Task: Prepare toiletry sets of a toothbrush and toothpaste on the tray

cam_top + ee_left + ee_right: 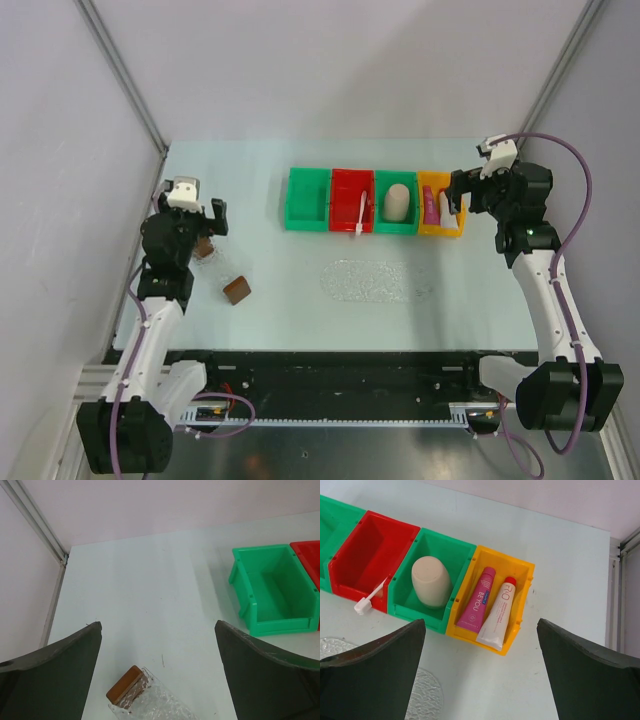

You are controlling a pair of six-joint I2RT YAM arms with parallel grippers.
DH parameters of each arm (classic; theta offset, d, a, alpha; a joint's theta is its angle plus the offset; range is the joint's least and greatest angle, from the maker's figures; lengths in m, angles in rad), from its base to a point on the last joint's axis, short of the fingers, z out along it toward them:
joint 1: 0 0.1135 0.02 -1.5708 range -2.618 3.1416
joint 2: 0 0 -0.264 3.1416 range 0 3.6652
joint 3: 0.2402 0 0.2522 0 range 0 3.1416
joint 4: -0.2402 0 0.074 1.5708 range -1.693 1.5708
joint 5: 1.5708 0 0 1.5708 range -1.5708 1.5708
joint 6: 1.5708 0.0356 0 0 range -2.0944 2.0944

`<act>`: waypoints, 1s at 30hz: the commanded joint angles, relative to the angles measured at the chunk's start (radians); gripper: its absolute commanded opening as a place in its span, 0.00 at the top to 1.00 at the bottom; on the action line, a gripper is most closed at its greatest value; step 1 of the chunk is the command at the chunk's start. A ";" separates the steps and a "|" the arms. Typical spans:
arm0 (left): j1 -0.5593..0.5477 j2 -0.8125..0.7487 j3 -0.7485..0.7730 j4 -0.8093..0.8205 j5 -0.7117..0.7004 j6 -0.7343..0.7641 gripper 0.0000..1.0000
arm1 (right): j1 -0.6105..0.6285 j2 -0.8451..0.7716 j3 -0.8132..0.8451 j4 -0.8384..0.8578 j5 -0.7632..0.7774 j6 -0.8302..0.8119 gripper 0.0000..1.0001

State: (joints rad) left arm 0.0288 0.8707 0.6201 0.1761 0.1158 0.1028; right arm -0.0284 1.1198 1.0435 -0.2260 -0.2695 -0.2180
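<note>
The toothbrush is slim and white; it leans in the red bin, and its head pokes over the front wall. A magenta toothpaste lies in the yellow bin beside a white tube. The clear bumpy tray with brown end blocks lies at the left. My left gripper hangs open over its far end, and one brown block shows below the jaws. My right gripper stands open over the yellow bin, holding nothing.
An empty green bin sits left of the red one. Another green bin holds a beige cup. A clear bumpy oval dish lies in front of the bins. Walls and metal posts close in both sides.
</note>
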 commanded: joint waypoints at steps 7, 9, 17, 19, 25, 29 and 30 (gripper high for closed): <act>0.006 -0.018 0.141 -0.205 0.027 0.282 0.00 | 0.005 0.003 0.023 -0.006 -0.039 -0.032 0.00; 0.006 -0.018 0.165 -0.300 0.082 0.410 0.00 | 0.007 0.008 0.023 -0.016 -0.069 -0.050 0.00; 0.055 -0.001 0.216 -0.659 0.145 0.880 0.00 | 0.025 0.044 0.023 -0.059 -0.152 -0.118 0.00; 0.069 0.004 0.211 -0.731 0.162 1.023 0.00 | 0.056 0.051 0.023 -0.081 -0.181 -0.145 0.00; 0.092 0.059 0.179 -0.875 0.177 1.308 0.00 | 0.077 0.060 0.023 -0.096 -0.191 -0.175 0.00; 0.092 0.128 0.187 -0.915 0.173 1.364 0.00 | 0.078 0.060 0.023 -0.105 -0.203 -0.181 0.00; 0.092 0.142 0.188 -0.938 0.174 1.396 0.00 | 0.078 0.058 0.023 -0.108 -0.203 -0.181 0.00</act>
State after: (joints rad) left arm 0.1108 0.9653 0.7948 -0.6594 0.2504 1.3167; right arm 0.0467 1.1778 1.0435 -0.3321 -0.4458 -0.3752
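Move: The clear tray with brown ends lies nearly under the left gripper, some 24 cm below, about 4 cm back and 1 cm left; the left green bin is some 15 cm ahead and 22 cm right of that gripper. From the right gripper, the pink toothpaste tube lies about 7 cm ahead, 4 cm left and 26 cm down, with the white tube some 5 cm right of the pink one and the beige cup 9 cm left of it. Bring the left gripper down about 10 cm over the clear tray while drawing it back and a little left, rolling its left side up and swinging the open fingers from level to steeply down and clockwise. Meanwhile ease the open right gripper some 5 cm left and 4 cm down towards the pink tube, turning it counter-clockwise. Touch nothing yet. ##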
